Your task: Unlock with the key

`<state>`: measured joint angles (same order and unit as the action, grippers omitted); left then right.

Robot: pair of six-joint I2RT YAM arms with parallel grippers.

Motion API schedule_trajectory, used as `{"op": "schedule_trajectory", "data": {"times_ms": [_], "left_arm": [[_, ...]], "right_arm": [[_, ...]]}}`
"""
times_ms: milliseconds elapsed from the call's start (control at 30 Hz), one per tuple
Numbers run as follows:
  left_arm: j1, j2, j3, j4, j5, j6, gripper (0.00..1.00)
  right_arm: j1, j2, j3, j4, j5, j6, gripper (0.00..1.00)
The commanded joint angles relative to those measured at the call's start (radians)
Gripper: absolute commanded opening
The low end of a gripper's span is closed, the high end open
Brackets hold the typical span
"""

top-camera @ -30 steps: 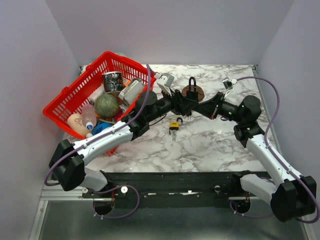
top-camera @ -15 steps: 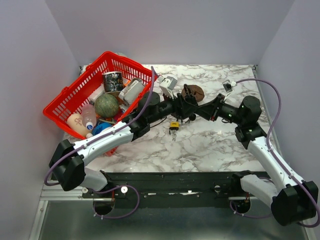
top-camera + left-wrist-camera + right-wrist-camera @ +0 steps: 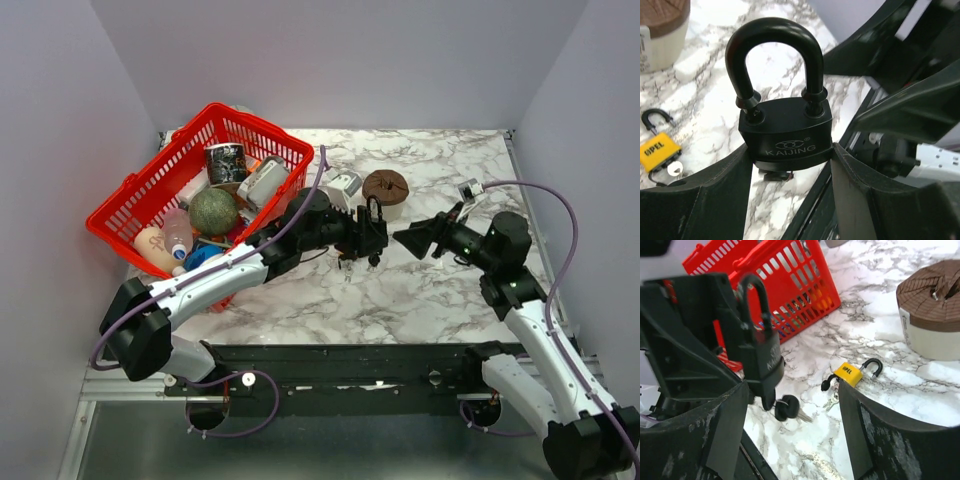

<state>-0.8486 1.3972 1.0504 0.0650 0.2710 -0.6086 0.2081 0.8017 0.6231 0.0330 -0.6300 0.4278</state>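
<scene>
My left gripper (image 3: 790,150) is shut on the body of the black padlock (image 3: 785,130), holding it upright above the marble table with the shackle on top. In the top view the left gripper (image 3: 368,238) sits mid-table. The key (image 3: 787,407), black-headed with a silver blade, dangles on a small ring under the padlock (image 3: 762,360). My right gripper (image 3: 792,387) is open and empty, its fingers to either side of the view of the padlock. From above, the right gripper (image 3: 400,237) stands just right of the lock, apart from it.
A yellow padlock (image 3: 849,374) lies on the table with its shackle open and small silver keys beside it. A brown-topped white roll (image 3: 385,186) stands behind. The red basket (image 3: 150,195) full of objects fills the left side.
My right gripper has opened and drawn back to the right, away from the padlock. The left gripper has carried the padlock nearer and lower, from beside the roll to mid-table.
</scene>
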Motion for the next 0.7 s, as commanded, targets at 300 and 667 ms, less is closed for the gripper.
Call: {"op": "schedule_trajectory", "data": {"times_ms": [300,667], "left_arm": [[0.002,-0.127,-0.101,-0.086,0.525,0.342,0.0],[0.026,-0.13,-0.122,-0.07,0.858,0.331,0.0]], "right_arm": [[-0.003,-0.012,0.225,-0.194,-0.285,-0.192,0.82],[0.115,0.08,0.241,-0.15,-0.552,-0.17,0.82]]}}
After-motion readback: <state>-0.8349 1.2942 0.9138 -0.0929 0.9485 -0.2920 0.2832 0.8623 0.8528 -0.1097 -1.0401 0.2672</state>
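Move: The black padlock is in my left fingers, its middle practically at their hand point, with a black-headed key hanging from its lower end. It lies about 8 cm to the left of my open right hand, roughly 1 cm ahead and 2 cm higher. Counted from my left hand, the yellow padlock lies on the table some 8 cm ahead, 4 cm left and 17 cm down; the brown-topped tub is about 16 cm ahead, 5 cm right and 13 cm lower. Keeping my pinch on the black padlock, I draw my left hand back about 13 cm towards the table's front edge, drifting a little left and down and swinging it some 40 degrees clockwise. My empty right hand stays wide open as it backs off about 7 cm, rises as far and shifts left, turning counter-clockwise so its fingers follow the padlock from above. ##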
